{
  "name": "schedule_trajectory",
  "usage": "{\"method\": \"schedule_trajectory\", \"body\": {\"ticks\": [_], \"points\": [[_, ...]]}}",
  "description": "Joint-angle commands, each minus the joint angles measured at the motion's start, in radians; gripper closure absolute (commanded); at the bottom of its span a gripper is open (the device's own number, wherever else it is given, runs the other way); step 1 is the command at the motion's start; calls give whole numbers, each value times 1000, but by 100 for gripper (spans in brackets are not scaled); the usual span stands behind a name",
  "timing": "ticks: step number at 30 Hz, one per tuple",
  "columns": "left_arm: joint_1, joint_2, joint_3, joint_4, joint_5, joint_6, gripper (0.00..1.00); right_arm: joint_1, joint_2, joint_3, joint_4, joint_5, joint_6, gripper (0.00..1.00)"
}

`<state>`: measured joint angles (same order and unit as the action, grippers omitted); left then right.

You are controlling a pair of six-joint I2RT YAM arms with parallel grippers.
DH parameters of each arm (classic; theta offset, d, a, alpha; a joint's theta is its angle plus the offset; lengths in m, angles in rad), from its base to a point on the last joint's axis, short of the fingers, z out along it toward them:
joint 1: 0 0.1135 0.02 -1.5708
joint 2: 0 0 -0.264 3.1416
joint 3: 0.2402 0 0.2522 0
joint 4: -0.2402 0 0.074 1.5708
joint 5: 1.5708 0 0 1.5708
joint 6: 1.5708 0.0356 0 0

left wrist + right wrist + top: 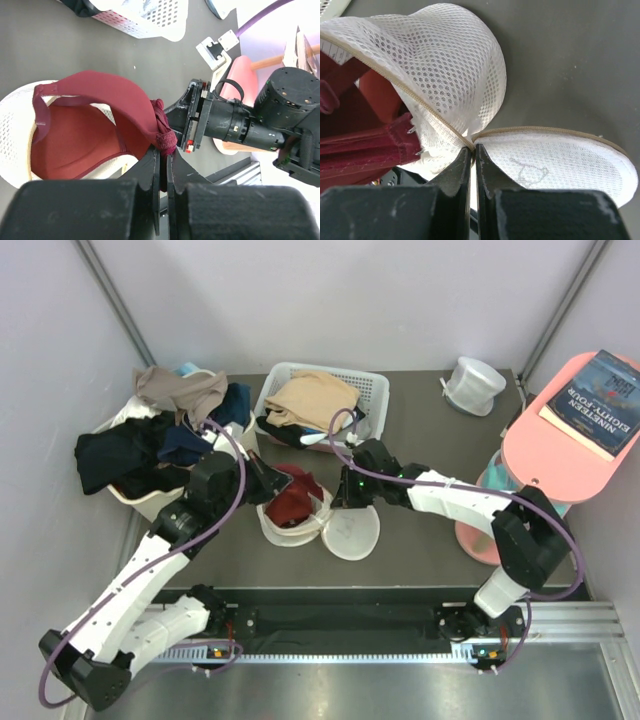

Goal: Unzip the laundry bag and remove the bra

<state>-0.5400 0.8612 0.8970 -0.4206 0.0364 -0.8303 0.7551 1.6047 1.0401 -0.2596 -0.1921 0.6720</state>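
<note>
The laundry bag (275,528) lies open at the table's middle, its round lid (352,533) flapped out to the right. It shows as white mesh in the right wrist view (455,65) and at the left of the left wrist view (12,135). The dark red bra (293,498) sits half out of it. My left gripper (164,150) is shut on the bra's (100,100) centre band. My right gripper (473,149) is shut on the bag's zipper seam where lid (555,165) and dome meet.
A white basket (345,390) with beige clothes stands behind. A tub of dark clothes (150,440) is at the left. A greyish round pouch (473,383) sits at the back right, and a pink stool (560,440) with a book at the right.
</note>
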Motion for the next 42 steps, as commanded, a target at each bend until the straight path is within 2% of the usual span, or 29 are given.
{"method": "schedule_trajectory", "body": {"ticks": [1,5,11,14,19,20,22,23,24,26,27,28,31,42], "points": [[32,-100,92,212,-41,-32,100,-31,67,-80,-175,123,-68,100],[40,-119,129,143,-81,0,100,-37,69,-100,-170,126,-69,100],[41,-126,125,146,-53,-15,100,-40,72,-106,-159,117,-74,100],[43,-117,97,177,8,-42,100,-40,31,-106,-123,62,-75,100],[41,-105,71,192,39,-47,100,-39,-139,-106,-46,25,-94,99],[41,-97,71,184,58,-43,100,-39,-169,-110,-32,11,-98,97],[41,-70,65,171,85,-32,100,-39,-253,-127,28,-12,-101,82],[41,-64,59,171,104,-27,100,-37,-281,-133,54,-38,-100,73],[43,-62,42,168,108,-23,100,-39,-328,-147,80,-50,-98,53],[41,-70,22,164,106,-10,100,-37,-365,-164,170,-99,-106,37],[41,-82,7,151,91,-7,100,-39,-382,-176,196,-118,-107,26],[41,-88,-1,143,83,-1,100,-39,-379,-179,239,-144,-114,22],[41,-109,-27,125,71,0,100,-33,-326,-163,252,-187,-138,15],[43,-152,-109,92,62,-7,100,-23,-147,-134,433,-193,-149,15]]}}
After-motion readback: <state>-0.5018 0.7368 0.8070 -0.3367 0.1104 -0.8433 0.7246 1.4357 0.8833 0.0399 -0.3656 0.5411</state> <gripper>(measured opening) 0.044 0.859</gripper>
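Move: My left hand already grips the maroon bra. The laundry bag's body lies almost straight below it, about 21 cm down, with the white basket some 24 cm ahead, 7 cm to the right and 19 cm down. My right hand pinches the bag's zippered rim: the bag's middle is roughly 9 cm left and 4 cm down, level front to back, while its open flap lies 3 cm back, 3 cm right and 8 cm below. Still gripping the bra, I jerk my left hand up about 10 cm, tipping the fingers up, then sink nearly all the way back. My right hand comes free of the zippered rim and drops some 8 cm down and to the right, pauses, then rises about 18 cm while its fingers open wide, and comes down leftward over the rim, tilted up. ##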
